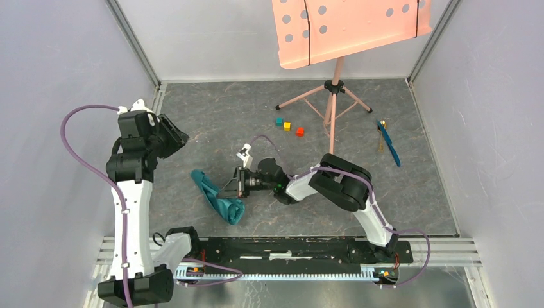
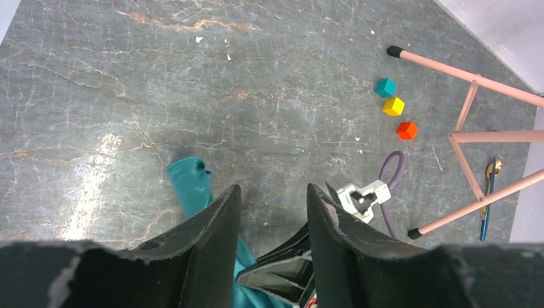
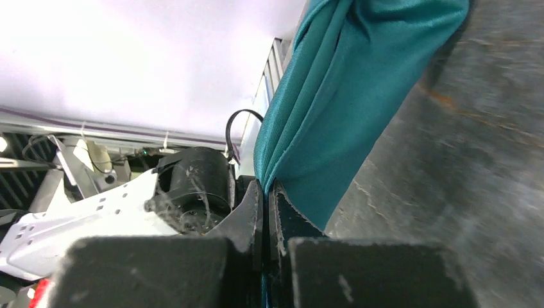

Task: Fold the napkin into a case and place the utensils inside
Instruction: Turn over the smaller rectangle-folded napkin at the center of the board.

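Note:
The teal napkin [image 1: 217, 194] lies bunched in a narrow, twisted strip left of the table's centre. My right gripper [image 1: 223, 191] reaches in from the right and is shut on its edge. In the right wrist view the cloth [image 3: 346, 96] runs up out of the closed right gripper [image 3: 265, 199]. My left gripper [image 1: 178, 138] hovers high at the left, apart from the cloth. It stands open [image 2: 269, 205] with nothing between its fingers [image 2: 221, 221], and the napkin's far end [image 2: 192, 186] shows below it. The utensils [image 1: 387, 144], one blue and one with a golden bowl, lie together at the far right.
A pink music stand [image 1: 333, 90] rises at the back, its legs [image 2: 468, 138] spreading over the table. A teal cube [image 1: 279, 120], a yellow cube [image 1: 287, 126] and a red cube [image 1: 299, 131] sit next to the legs. Grey walls close in both sides.

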`<state>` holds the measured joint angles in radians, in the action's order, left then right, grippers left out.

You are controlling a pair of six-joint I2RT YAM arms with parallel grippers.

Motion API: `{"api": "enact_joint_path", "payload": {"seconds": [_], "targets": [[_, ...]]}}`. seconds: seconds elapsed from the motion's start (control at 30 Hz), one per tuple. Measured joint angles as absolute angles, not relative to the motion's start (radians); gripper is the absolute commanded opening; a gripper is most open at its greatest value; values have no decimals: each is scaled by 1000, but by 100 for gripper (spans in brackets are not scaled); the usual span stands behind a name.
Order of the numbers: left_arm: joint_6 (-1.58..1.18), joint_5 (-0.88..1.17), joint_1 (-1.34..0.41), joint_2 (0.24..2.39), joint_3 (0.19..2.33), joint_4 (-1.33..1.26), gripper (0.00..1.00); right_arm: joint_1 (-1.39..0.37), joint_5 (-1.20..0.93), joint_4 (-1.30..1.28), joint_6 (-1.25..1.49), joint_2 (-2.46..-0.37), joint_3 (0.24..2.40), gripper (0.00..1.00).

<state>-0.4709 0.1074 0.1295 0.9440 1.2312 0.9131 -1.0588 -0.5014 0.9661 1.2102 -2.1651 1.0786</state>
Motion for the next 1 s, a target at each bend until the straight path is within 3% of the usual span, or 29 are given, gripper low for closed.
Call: {"api": "enact_joint_path", "payload": {"seconds": [0.23, 0.43, 0.67, 0.9, 1.0], "targets": [[-471, 123, 129, 983, 1231, 910, 47, -968, -514, 1157, 1285, -2210, 932, 0], [-471, 143, 113, 1033, 1217, 887, 47, -904, -516, 1251, 1289, -2227, 833, 7], [-471, 169, 65, 1089, 1182, 844, 47, -855, -525, 1277, 1219, -2223, 766, 36], [-471, 327, 30, 1223, 1072, 741, 45, -797, -547, 809, 804, -2048, 837, 53], [-473, 426, 30, 1287, 1006, 684, 43, -785, -496, 585, 602, -1956, 888, 55]]}}
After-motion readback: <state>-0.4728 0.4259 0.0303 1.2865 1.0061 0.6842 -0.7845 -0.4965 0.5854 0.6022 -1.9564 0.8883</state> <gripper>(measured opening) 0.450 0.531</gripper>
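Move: The right hand grips the napkin's right edge; the napkin's middle is roughly 1 cm ahead of it, 2 cm left and 4 cm below. The yellow cube sits some 34 cm ahead and 20 cm right, and the music stand's nearest foot about 13 cm ahead and 34 cm right. From the empty left hand, hovering high, the napkin lies about 4 cm back, 4 cm right and 23 cm below. Rightward and down, then more forward as it nears the table, the right hand lays down the still-gripped napkin edge; partway its fingers open wide and let go, and it ends about 12 cm right, 9 cm forward and 6 cm lower, beside the napkin. The left hand, fingers still half open, sinks about 13 cm and swings right towards the napkin, tipping down and turning clockwise. ##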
